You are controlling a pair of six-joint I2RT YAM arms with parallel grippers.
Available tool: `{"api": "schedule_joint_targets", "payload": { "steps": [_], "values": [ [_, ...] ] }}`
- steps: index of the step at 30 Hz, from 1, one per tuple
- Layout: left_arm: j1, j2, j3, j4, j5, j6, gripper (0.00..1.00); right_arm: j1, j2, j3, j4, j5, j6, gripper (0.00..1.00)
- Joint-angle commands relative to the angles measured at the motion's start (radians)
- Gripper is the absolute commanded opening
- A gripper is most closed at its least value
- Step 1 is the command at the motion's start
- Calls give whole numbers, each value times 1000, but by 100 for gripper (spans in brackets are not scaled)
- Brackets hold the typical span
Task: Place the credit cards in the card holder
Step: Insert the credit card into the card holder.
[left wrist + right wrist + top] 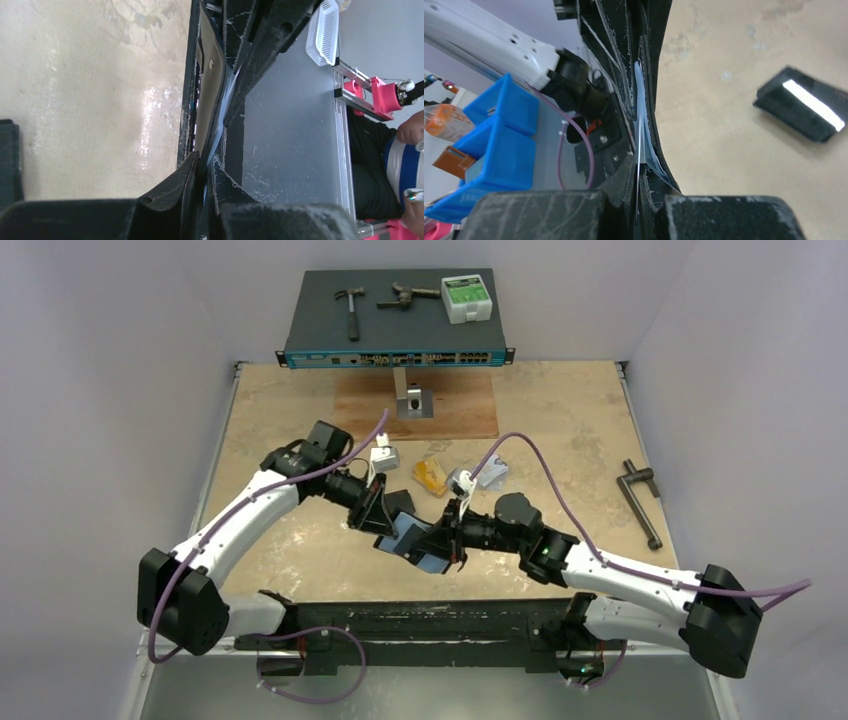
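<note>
The black card holder (pixel 415 540) hangs open between both grippers above the table, its bluish clear pockets facing up. My left gripper (pixel 383 520) (pixel 205 160) is shut on its left flap, whose outer face and snap (pixel 211 63) show. My right gripper (pixel 452 535) (pixel 639 167) is shut on a thin white-edged credit card (pixel 638 125), seen edge-on, its far end between the holder's pockets (pixel 653 107). A gold-orange card (pixel 430 475) and a silver-grey card (pixel 490 472) lie on the table behind the grippers.
A plain black pouch (pixel 806 105) (pixel 400 502) lies on the table by the left gripper. At the back, a network switch (pixel 395 330) carries a hammer (pixel 352 310) and a white-green box (pixel 467 297). A wooden board (pixel 450 410) lies before it. A black handled tool (pixel 640 500) lies at right.
</note>
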Motion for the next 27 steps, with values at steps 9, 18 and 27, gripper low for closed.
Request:
{"api": "schedule_joint_targets", "payload": {
  "steps": [9, 18, 27],
  "values": [
    [-49, 251, -93, 338, -55, -194, 6, -42, 123, -192, 208, 36, 82, 0],
    [-80, 319, -173, 564, -56, -342, 7, -88, 280, -238, 378, 16, 143, 0],
    [-101, 358, -231, 642, -206, -419, 6, -137, 442, -225, 403, 1, 166, 7]
  ]
}}
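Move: The open card holder is already pinched by both hands: its middle lies about 4 cm to the right of the left hand point and 2 cm back, and about 4 cm to the left of the right hand point and 1 cm ahead. On the table some 17 cm below, the black cards lie about 13 cm ahead of the left hand and 1 cm to its left, and the yellow card about 20 cm ahead of that hand and 8 cm to its right. Keeping their pinch on opposite sides of the open card holder, with the dark card at the right fingers over the pale sleeves, both hands sink together by about 15 cm towards the table, easing some 3 cm forward and 2 to 3 cm to the right. As they go down, both wrists turn by about 20 degrees so that the two sets of fingers, which face each other across the holder, point more steeply down and swing a little forward, and neither gripper opens. ##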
